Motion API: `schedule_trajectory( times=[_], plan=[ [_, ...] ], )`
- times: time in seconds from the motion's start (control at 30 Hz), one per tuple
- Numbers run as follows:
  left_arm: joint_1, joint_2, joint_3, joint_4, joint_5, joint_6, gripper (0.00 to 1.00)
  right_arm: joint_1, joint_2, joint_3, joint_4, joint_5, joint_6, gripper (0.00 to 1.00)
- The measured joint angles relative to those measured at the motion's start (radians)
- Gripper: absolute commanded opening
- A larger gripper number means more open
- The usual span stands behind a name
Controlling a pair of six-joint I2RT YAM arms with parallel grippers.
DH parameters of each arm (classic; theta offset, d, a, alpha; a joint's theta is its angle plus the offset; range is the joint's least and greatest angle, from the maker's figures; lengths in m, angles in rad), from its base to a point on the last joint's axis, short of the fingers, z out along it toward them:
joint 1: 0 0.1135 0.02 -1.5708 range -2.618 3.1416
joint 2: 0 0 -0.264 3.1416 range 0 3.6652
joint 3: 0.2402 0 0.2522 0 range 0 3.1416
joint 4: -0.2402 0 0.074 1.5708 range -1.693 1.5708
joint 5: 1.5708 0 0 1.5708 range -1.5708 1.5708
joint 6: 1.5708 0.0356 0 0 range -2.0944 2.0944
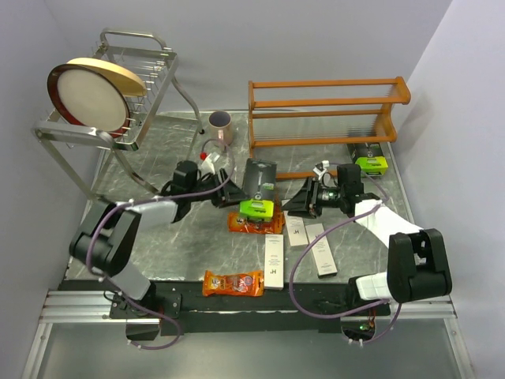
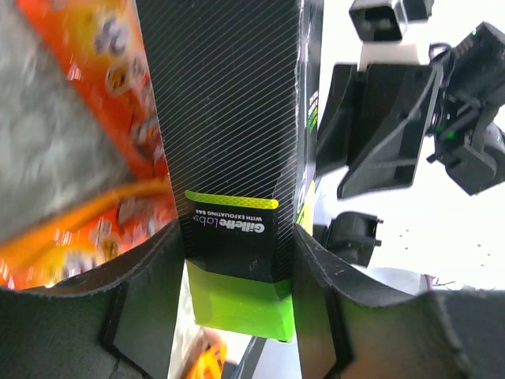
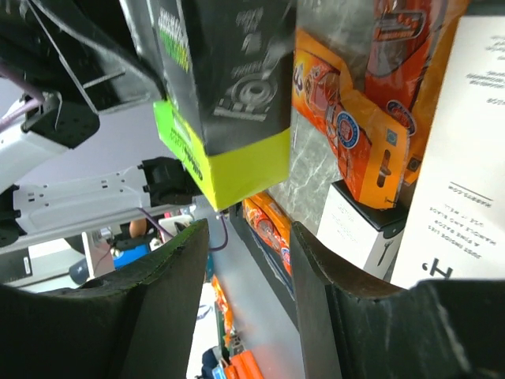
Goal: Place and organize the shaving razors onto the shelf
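My left gripper (image 1: 239, 193) is shut on a lime-green-and-black razor pack (image 1: 258, 189), held over an orange packet (image 1: 254, 225). In the left wrist view the pack (image 2: 233, 142) sits clamped between both pads of the gripper (image 2: 237, 241). My right gripper (image 1: 294, 200) is open and empty, just right of that pack. In the right wrist view the pack (image 3: 229, 103) hangs beyond the open gripper (image 3: 248, 237). The orange-brown shelf (image 1: 327, 114) stands at the back right. A second green pack (image 1: 371, 164) lies by its right foot.
Three slim white boxes (image 1: 273, 260) (image 1: 296, 230) (image 1: 321, 249) lie in front of the right gripper. Another orange packet (image 1: 233, 283) lies near the front edge. A mauve mug (image 1: 219, 126) and a silver wire rack with a plate (image 1: 99, 95) stand at the back left.
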Motion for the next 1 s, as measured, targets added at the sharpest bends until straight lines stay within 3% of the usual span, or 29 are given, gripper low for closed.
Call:
schedule_trajectory(
  times=[0.37,0.83,1.0],
  plan=[
    [-0.019,0.244,0.126,0.080,-0.002,-0.121,0.41,-0.074,-0.055,-0.034,0.026,0.003,0.008,0.53],
    [-0.029,0.449,0.278,0.154,-0.022,-0.272,0.43,-0.101,-0.049,-0.038,0.026,0.004,0.003,0.53],
    [-0.029,0.488,0.347,0.135,-0.045,-0.315,0.43,-0.102,-0.032,0.014,-0.040,0.045,-0.064,0.49]
  ],
)
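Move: About 16 cm ahead of the left hand, 8 cm to its right and some 8 cm lower lies the spot for its razor box, the left end of the shelf's lower level. The razor box already stored there sits about 32 cm farther right. An orange pack lies some 12 cm below the left hand and 4 cm right; a white box lies 17 cm right, 4 cm back and 11 cm below. From the right hand that spot is roughly 20 cm ahead, 10 cm left, 8 cm down. Carrying the razor box pinched near its green end, the left hand goes forward about 9 cm, also rightward and down some 5 cm each, towards the left end of the shelf's lower level, and rolls so that the box's far end dips about 15 degrees. The right hand, empty and still open, shifts some 3 cm right and a little forward. ##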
